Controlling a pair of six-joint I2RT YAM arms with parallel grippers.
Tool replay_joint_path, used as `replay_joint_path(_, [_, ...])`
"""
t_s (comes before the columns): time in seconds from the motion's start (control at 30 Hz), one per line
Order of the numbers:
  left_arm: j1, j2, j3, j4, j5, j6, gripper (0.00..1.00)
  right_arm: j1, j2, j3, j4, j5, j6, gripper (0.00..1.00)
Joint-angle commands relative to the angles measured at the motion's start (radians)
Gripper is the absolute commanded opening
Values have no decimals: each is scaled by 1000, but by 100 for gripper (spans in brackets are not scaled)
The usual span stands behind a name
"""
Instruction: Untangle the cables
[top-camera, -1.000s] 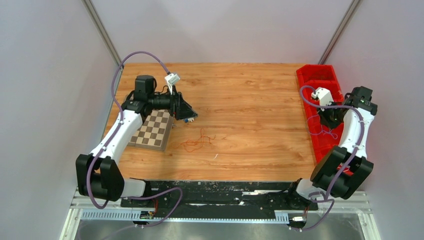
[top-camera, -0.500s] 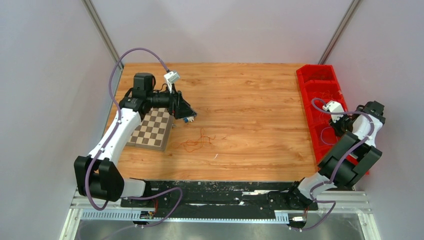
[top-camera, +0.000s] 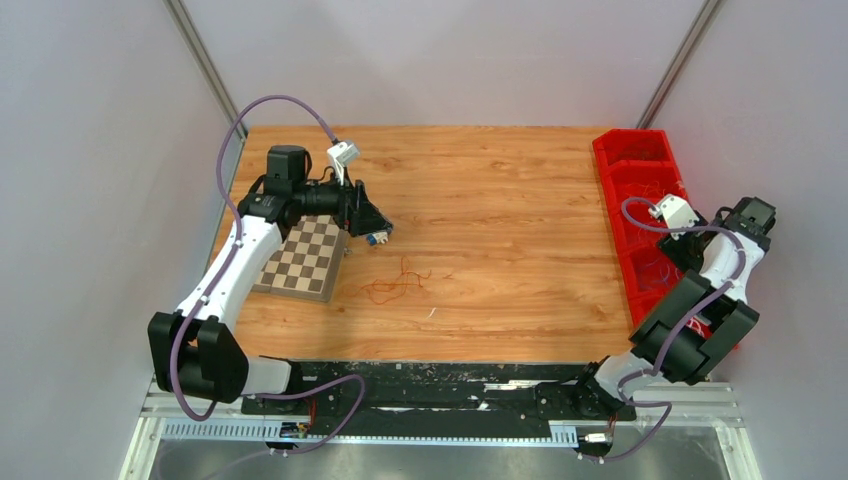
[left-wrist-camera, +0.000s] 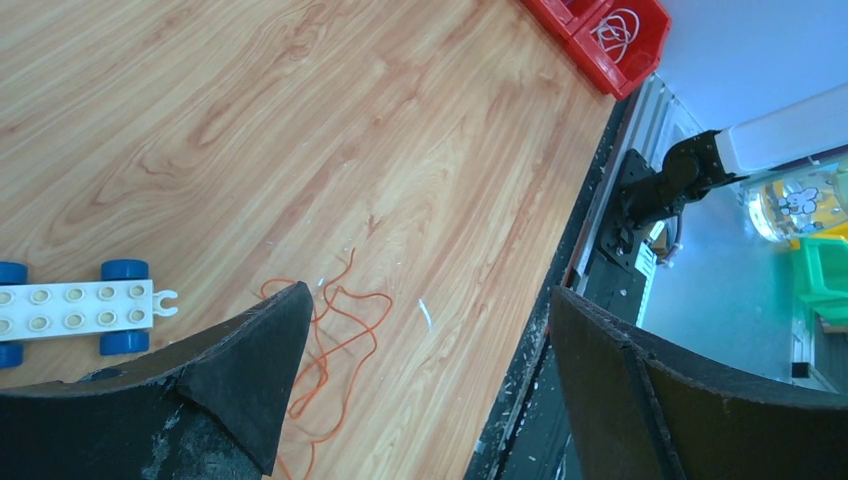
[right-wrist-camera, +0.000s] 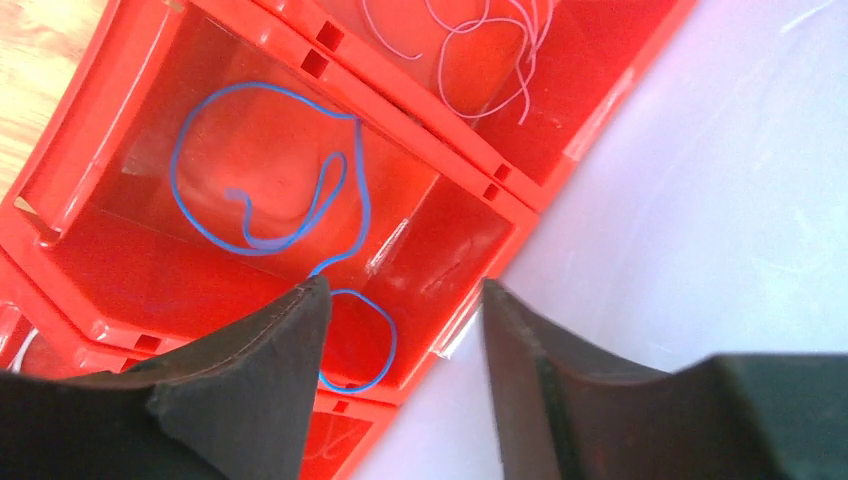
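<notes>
A loose tangle of orange-red cables (top-camera: 395, 285) lies on the wooden table, and shows in the left wrist view as thin orange loops (left-wrist-camera: 340, 325). My left gripper (top-camera: 372, 226) hovers above and to the left of it, open and empty (left-wrist-camera: 428, 295). My right gripper (right-wrist-camera: 400, 290) stands open over the red bin (top-camera: 640, 190) at the table's right edge. A blue cable (right-wrist-camera: 300, 190) lies loose in the compartment below it, one loop passing by the left fingertip. A pale cable (right-wrist-camera: 490, 50) rests in the neighbouring compartment.
A checkerboard (top-camera: 305, 262) lies under the left arm. A white toy brick with blue wheels (left-wrist-camera: 75, 310) sits beside the left gripper. A short white strand (top-camera: 432, 312) lies near the table's front edge. The black front rail (left-wrist-camera: 600, 250) borders the table.
My right gripper moved right along the red bin and opened from shut; the blue cable now lies free in the compartment. The left arm has hardly moved.
</notes>
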Motion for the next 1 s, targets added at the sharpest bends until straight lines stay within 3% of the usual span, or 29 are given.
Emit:
replay_joint_path(0.0, [-4, 0, 13, 34, -6, -2, 96, 7, -64, -13, 38, 12, -40, 57])
replay_joint_path(0.1, [-4, -2, 8, 43, -8, -4, 96, 5, -68, 7, 15, 10, -23, 50])
replay_joint_path(0.33, [-5, -6, 18, 35, -11, 3, 96, 2, -49, 71, -190, 42, -13, 48])
replay_joint_path(0.7, [-5, -10, 10, 34, -11, 4, 96, 8, 128, 87, -154, 53, 228, 47])
replay_joint_path(0.77, [-4, -8, 19, 22, -14, 12, 96, 8, 161, 100, -130, 62, 251, 41])
replay_joint_path(0.9, [-4, -5, 28, 9, -19, 21, 96, 34, 204, 148, -127, 36, 280, 2])
replay_joint_path(0.97, [-4, -6, 27, 7, -21, 21, 96, 56, 198, 156, -132, -5, 271, 0])
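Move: The blue cable, loosely looped in its compartment of the red bin, lies about 2 cm back, 3 cm left and 7 cm below the right hand. In the next compartment farther out, the pink cable is some 8 cm ahead of that hand, level sideways; the white cable is roughly 13 cm back and 2 cm left, both about 6 cm below. From the idle left hand the blue cable is some 75 cm right, 3 cm back and 21 cm below. Up by 1 to 2 cm first, then back about 3 cm and left 2 cm, the half-open right hand shifts over the blue cable and sinks some 7 cm into its compartment, edging forward 1 cm at the bottom. The fingers tilt steeper and towards the left, with a slight clockwise turn, and close to pinch a strand of the blue cable at their tips. ##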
